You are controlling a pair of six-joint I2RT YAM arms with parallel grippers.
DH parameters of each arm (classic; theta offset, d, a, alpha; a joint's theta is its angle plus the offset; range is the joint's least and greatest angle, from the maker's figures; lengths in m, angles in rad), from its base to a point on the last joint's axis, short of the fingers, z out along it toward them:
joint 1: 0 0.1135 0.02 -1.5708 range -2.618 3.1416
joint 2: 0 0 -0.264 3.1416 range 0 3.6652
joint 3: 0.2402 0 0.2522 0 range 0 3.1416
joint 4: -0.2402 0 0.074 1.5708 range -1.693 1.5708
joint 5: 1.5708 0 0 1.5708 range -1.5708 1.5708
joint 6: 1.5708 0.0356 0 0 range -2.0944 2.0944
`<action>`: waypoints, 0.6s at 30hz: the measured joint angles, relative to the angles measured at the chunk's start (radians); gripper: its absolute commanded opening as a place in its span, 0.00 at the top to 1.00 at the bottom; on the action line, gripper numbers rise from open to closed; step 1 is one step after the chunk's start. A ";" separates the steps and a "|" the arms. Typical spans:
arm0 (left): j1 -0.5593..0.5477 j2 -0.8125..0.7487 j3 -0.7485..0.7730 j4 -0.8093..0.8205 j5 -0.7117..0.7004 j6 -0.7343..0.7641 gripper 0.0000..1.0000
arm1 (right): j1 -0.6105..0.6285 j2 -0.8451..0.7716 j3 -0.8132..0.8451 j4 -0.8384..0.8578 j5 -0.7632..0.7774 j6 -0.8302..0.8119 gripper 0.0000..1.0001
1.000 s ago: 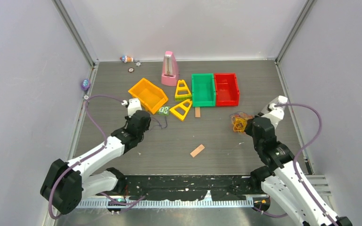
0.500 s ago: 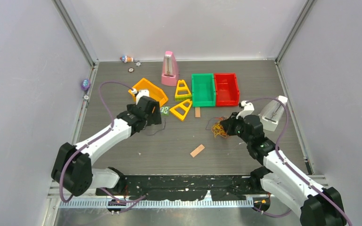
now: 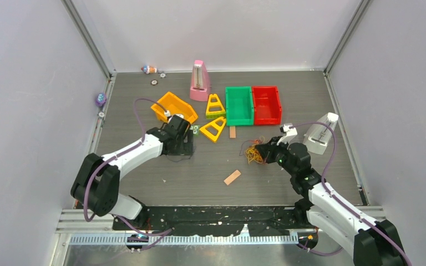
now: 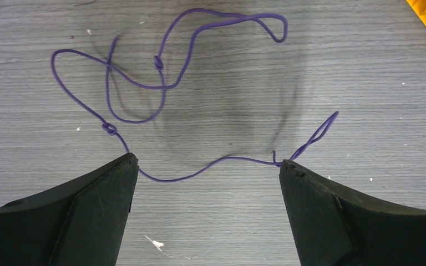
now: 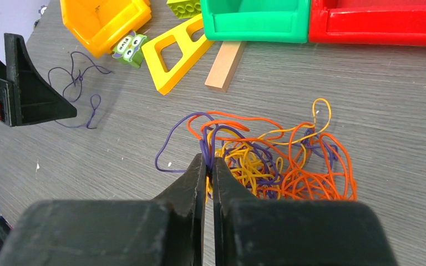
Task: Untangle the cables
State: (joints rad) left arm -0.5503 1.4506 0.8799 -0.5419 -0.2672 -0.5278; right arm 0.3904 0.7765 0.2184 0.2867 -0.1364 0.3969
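Note:
The cables are in two lots. A tangle of orange, yellow and purple cords (image 5: 288, 160) lies on the table right of centre (image 3: 253, 154). My right gripper (image 5: 209, 163) is shut on purple and yellow strands at the tangle's near left edge. One loose purple cord (image 4: 161, 88) with small knots lies flat on the table by itself. My left gripper (image 4: 208, 162) hangs open right over it, and a stretch of the cord runs between the two fingertips. In the top view the left gripper (image 3: 183, 145) is just in front of the orange bin.
An orange bin (image 3: 173, 111), green bin (image 3: 239, 105) and red bin (image 3: 267, 104) stand behind the cords, with a pink metronome (image 3: 200, 81) further back. Yellow triangle frames (image 3: 214, 128), a wooden block (image 3: 232, 177) and a white object (image 3: 319, 133) are nearby.
My left gripper went from shut to open and let the purple cord drop to the table, reaching further right. My right gripper dragged the tangle to the left.

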 measured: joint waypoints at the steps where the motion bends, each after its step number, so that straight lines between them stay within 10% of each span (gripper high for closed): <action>1: 0.002 -0.002 0.000 -0.003 -0.008 0.002 0.00 | 0.000 0.000 0.000 0.004 -0.002 0.000 0.92; 11: 0.254 -0.108 -0.099 0.054 0.076 -0.058 0.00 | 0.000 0.000 -0.010 0.050 -0.006 0.001 0.93; 18: 0.251 0.091 -0.020 0.047 0.112 -0.080 0.01 | 0.000 0.000 -0.020 0.058 -0.006 0.001 0.94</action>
State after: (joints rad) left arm -0.2989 1.5414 0.8597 -0.4950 -0.1551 -0.6075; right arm 0.3904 0.7769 0.1982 0.3443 -0.1425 0.3977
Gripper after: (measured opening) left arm 0.994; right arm 0.094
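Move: Some 4 cm ahead of the left hand, 4 cm to its left and 5 cm below lies the crossing of the loose purple cable, between its two knots. The green block lies about 9 cm ahead and 6 cm to the hand's right, the yellow triangle 9 cm ahead and 13 cm right, and the orange bin 15 cm straight ahead. From the right hand, the crossing lies roughly 34 cm left, 4 cm ahead and 11 cm down. Swinging left over the loose purple cable by about 6 cm with a slight rise, the left hand turns some 15 degrees counter-clockwise, then sinks about 4 cm, easing slightly forward, to bring its wide-open fingers down around the knotted, crossing strands. Meanwhile the right hand stays nearly still and keeps its pinch on the tangled bundle. ##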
